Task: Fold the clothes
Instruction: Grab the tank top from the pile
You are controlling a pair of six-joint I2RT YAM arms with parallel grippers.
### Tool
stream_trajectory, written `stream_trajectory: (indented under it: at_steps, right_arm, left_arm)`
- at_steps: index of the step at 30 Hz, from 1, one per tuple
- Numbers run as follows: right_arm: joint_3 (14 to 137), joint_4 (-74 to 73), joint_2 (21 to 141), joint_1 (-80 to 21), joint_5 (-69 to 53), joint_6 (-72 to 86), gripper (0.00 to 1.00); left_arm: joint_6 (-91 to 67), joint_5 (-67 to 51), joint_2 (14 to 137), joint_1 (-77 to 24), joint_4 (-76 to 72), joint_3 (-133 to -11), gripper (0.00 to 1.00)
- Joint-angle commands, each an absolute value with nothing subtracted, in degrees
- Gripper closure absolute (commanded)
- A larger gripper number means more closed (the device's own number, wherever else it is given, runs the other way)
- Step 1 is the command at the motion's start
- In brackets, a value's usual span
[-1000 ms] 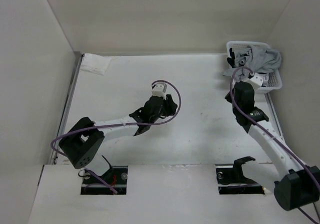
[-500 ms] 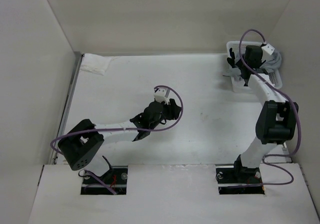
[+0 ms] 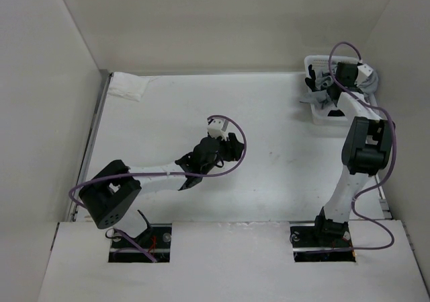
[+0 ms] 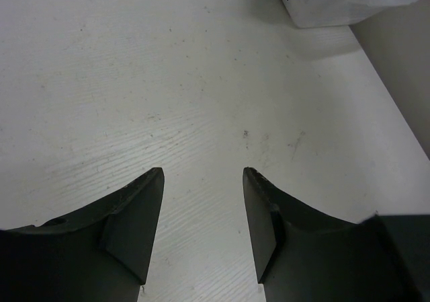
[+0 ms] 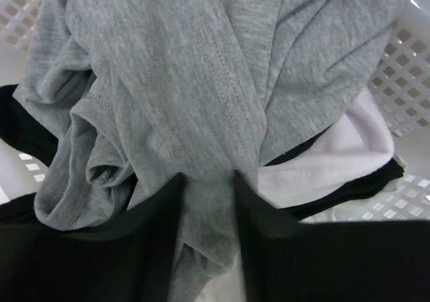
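The clothes (image 5: 181, 66), a grey jersey top, lie crumpled in a white perforated basket (image 5: 403, 66) at the table's far right corner. In the right wrist view my right gripper (image 5: 208, 177) has a bunched fold of the grey fabric filling the gap between its two black fingers. From above, the right gripper (image 3: 334, 87) reaches down into the basket (image 3: 336, 119), and some grey cloth (image 3: 314, 97) hangs over the basket's left rim. My left gripper (image 3: 228, 144) hovers over the bare middle of the table; its fingers (image 4: 138, 208) stand apart with nothing between them.
A white garment (image 5: 342, 161) and a black one (image 5: 20, 124) lie under the grey top in the basket. A small white cloth (image 3: 127, 87) sits at the table's far left corner. Walls enclose the table on three sides. The basket's corner (image 4: 329, 6) shows in the left wrist view.
The right arm swung up and reached into the basket, where its jaws opened and then came in around the grey fabric. The left gripper shifted slightly toward me.
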State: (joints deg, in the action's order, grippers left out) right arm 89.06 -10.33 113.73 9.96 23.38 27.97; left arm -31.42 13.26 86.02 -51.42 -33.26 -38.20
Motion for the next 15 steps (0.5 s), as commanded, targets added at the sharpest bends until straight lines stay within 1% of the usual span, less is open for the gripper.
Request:
stream_trajectory:
  at_steps: [1,3,4,5,7,10,15]
  right_arm:
    - [92.1,-9.3,113.6,10.3,21.7,28.2,0.73]
    - [91.5,-8.3,113.0,10.4,20.9,28.4,0.91]
    - [90.7,-7.3,112.2,10.4,20.7,28.6,0.97]
    - [89.3,-5.7,110.8,10.4,20.5,28.7,1.0]
    - [86.5,-2.7,107.6,10.2,20.7,28.7,1.0]
    - [81.5,1.4,99.8,10.0,21.6,28.4,1.0]
    - [74.2,4.5,81.9,3.7,25.7,26.5,1.0]
  left_arm:
    - [-30.9,13.2,86.3,-51.3,-36.6,-37.5,0.51]
    - [-30.9,13.2,86.5,-51.2,-36.6,-37.5,0.51]
    - [-30.9,13.2,86.6,-51.1,-36.7,-37.5,0.51]
    - [-30.9,13.2,86.6,-51.1,-36.7,-37.5,0.51]
    - [-31.0,13.1,86.7,-51.0,-36.7,-37.6,0.51]
    - [-31.2,13.0,86.9,-50.9,-36.7,-37.7,0.51]
    - [-31.5,13.4,86.6,-50.3,-36.7,-37.7,0.51]
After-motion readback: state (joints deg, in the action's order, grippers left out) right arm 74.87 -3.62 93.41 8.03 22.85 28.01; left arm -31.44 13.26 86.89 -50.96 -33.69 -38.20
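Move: The right hand is already down in the white basket, its half-open fingers straddling a fold of the gray tank top, whose middle lies about 3 cm ahead, 2 cm right and 2 cm below. The pink-white cloth is some 4 cm back and 4 cm right; the black cloth lies roughly 11 cm left and 2 cm ahead. From the left hand the tank top is about 22 cm ahead, 38 cm right and slightly lower. Almost in place at first, the right hand shuts its half-open fingers fully on the fold of gray cloth. It then pulls up with growing speed, about 9 cm, drawing back some 5 cm and slightly left from the basket's contents, while the wrist tilts the fingertips up by roughly 15 degrees. ##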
